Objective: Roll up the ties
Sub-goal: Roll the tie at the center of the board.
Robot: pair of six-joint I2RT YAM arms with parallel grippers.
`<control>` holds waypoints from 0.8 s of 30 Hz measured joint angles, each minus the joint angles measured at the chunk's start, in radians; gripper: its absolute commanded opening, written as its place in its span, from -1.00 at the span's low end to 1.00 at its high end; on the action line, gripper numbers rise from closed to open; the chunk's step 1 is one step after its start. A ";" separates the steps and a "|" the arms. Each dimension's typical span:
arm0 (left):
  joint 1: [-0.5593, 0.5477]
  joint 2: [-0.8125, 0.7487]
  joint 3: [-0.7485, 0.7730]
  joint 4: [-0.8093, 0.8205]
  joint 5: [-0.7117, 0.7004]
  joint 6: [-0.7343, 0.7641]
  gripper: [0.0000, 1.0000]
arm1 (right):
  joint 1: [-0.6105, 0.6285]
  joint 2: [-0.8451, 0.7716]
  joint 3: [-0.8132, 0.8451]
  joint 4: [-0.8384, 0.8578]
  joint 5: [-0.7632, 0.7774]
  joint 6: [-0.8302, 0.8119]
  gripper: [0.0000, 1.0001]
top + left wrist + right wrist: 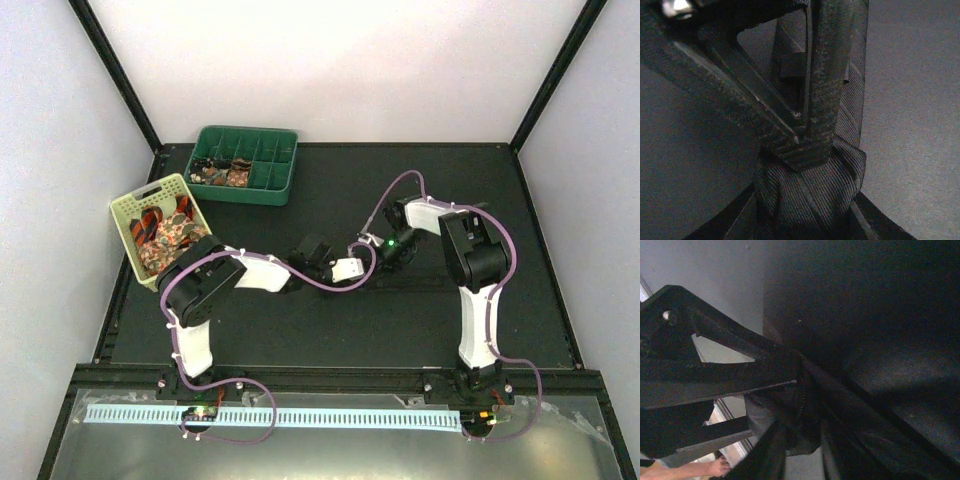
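A very dark tie (pixel 812 192) is wound into a fat roll at mid-table. Its loose strip (pixel 855 75) runs away over the black table top. My left gripper (pixel 807 222) is shut on the roll, one finger on each side. The right gripper (pixel 374 257) meets the left gripper (pixel 364 264) tip to tip, and its fingers (pixel 825 90) press on the top of the roll. In the right wrist view the dark cloth (pixel 790 427) lies between the right gripper's (pixel 800 462) fingers, but how far they stand apart is lost in the dark.
A pale yellow basket (pixel 125 215) at the left holds several loose striped and floral ties (pixel 165 235). A green tray (pixel 285 170) at the back holds rolled ties (pixel 222 175). White walls close three sides. A person's hand (pixel 715 467) shows beyond the table edge.
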 measured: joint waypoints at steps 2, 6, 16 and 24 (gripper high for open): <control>-0.002 0.000 0.004 -0.008 -0.003 -0.001 -0.37 | 0.000 0.000 0.001 -0.002 0.001 0.003 -0.91; -0.004 0.000 0.010 -0.019 -0.010 -0.008 0.02 | 0.000 0.000 0.002 -0.003 0.002 -0.004 -0.97; 0.045 -0.044 -0.096 0.058 0.095 -0.043 0.49 | -0.040 0.028 -0.008 0.004 -0.018 -0.060 -0.97; 0.064 -0.028 -0.129 0.167 0.185 -0.102 0.52 | -0.045 0.024 -0.020 0.013 -0.021 -0.088 -0.97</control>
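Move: Between the left hand's still-closed fingers sits the tie roll, its middle about 1 cm to the right of that hand and level with it in reach and height. From the right hand, the roll's middle is some 2 cm to the left, neither ahead nor back, about 1 cm lower. The tie's flat tail runs off rightward, its middle roughly 8 cm to the right, 2 cm back and 2 cm below the right hand. Closing its part-open fingers, the right hand pinches the near side of the tie roll, then draws it about 1 cm right and 1 cm down towards the table. Once that grip has shut, the left fingers open wide and let go, the hand sliding some 2 cm left and 1.5 cm back before easing slightly right and up, with a tilt of about 10 degrees. ##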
